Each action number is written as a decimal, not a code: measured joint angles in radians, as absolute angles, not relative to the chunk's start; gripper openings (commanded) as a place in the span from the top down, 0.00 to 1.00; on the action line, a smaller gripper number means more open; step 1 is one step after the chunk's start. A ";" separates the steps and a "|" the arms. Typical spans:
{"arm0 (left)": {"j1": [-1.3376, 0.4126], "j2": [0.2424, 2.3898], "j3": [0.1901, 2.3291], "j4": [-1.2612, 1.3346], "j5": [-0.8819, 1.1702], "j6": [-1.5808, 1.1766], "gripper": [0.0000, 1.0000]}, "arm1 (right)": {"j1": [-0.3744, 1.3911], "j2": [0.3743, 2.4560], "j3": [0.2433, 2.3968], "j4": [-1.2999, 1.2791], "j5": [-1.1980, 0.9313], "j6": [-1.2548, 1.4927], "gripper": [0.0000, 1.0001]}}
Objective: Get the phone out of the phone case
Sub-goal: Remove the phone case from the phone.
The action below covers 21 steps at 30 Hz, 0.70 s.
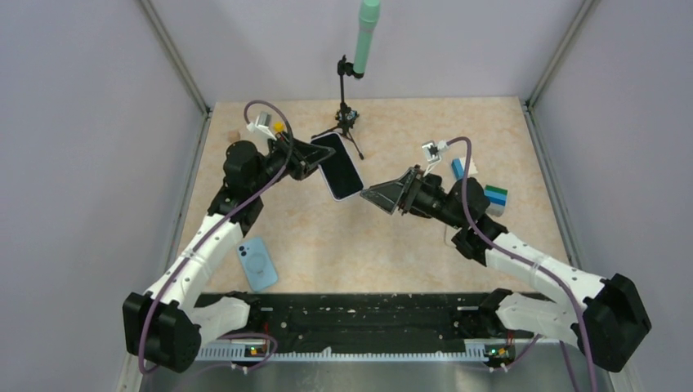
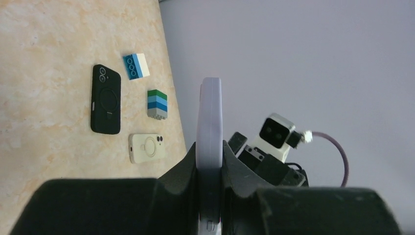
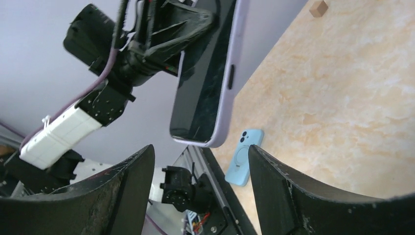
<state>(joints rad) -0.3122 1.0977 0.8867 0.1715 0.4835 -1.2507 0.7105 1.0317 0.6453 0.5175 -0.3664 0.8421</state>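
Observation:
The phone (image 1: 337,166), dark screen up, sits in a lavender phone case (image 3: 234,58) and hangs in the air over the back of the table. My left gripper (image 1: 315,159) is shut on its upper end, one finger on each flat face; in the left wrist view the case's edge (image 2: 209,117) rises between the fingers (image 2: 183,169). My right gripper (image 1: 372,196) stands open just right of the phone's lower corner, not touching it. From the right wrist, the phone's screen (image 3: 203,83) ends just above the gap of the right gripper (image 3: 200,152).
A light blue case (image 1: 257,263) lies near the left arm. A black case (image 2: 105,99), a cream case (image 2: 147,148) and two toy brick stacks (image 2: 157,104) lie at the right side. A tripod with a green tube (image 1: 367,37) stands at the back.

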 measured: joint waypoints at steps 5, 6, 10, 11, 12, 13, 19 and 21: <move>-0.305 1.100 0.920 0.172 0.566 -1.195 1.00 | 0.710 1.095 0.639 0.559 -0.318 0.940 0.46; -0.301 1.100 0.928 0.173 0.583 -1.188 1.00 | 0.710 1.112 0.639 0.570 -0.319 0.945 0.48; -0.273 1.119 0.950 0.194 0.668 -1.170 1.00 | 0.711 1.159 0.640 0.676 -0.373 0.947 0.59; -0.268 1.128 0.950 0.211 0.694 -1.182 1.00 | 0.711 1.163 0.640 0.696 -0.390 0.941 0.60; -0.263 1.139 0.950 0.236 0.722 -1.198 1.00 | 0.710 1.168 0.640 0.720 -0.413 0.933 0.61; -0.260 1.152 0.950 0.266 0.751 -1.215 1.00 | 0.710 1.169 0.640 0.738 -0.434 0.923 0.61; -0.257 1.183 0.950 0.377 0.873 -1.313 1.00 | 0.709 1.169 0.663 0.794 -0.573 0.838 0.78; -0.255 1.183 0.950 0.399 0.891 -1.339 1.00 | 0.707 1.174 0.685 0.797 -0.621 0.804 0.80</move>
<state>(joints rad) -0.2554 1.1831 0.9501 0.3988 0.8913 -1.3392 0.7074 1.1740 0.6846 0.7971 -0.6209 0.8036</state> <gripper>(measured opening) 0.168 0.243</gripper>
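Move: Just ahead of the right hand's open fingers, about 3 cm to its left and 2 cm forward, hangs the near corner of the lilac case; the phone's middle lies some 8 cm left, 6 cm forward and slightly higher. The black case is on the table roughly 17 cm to the right hand's right, 10 cm ahead and 30 cm below. The left hand already grips the phone, whose middle is about 4 cm to its right and 3 cm back. Bringing the case's corner between the right fingers, both hands work in mid-air: the left keeps its pinch and carries the phone up and back about 5 cm, turning it some 20 degrees clockwise. The right dips forward and down slightly, then swings back and up about 5 cm while easing left, tipping up and turning counter-clockwise as its fingers close on the corner. ##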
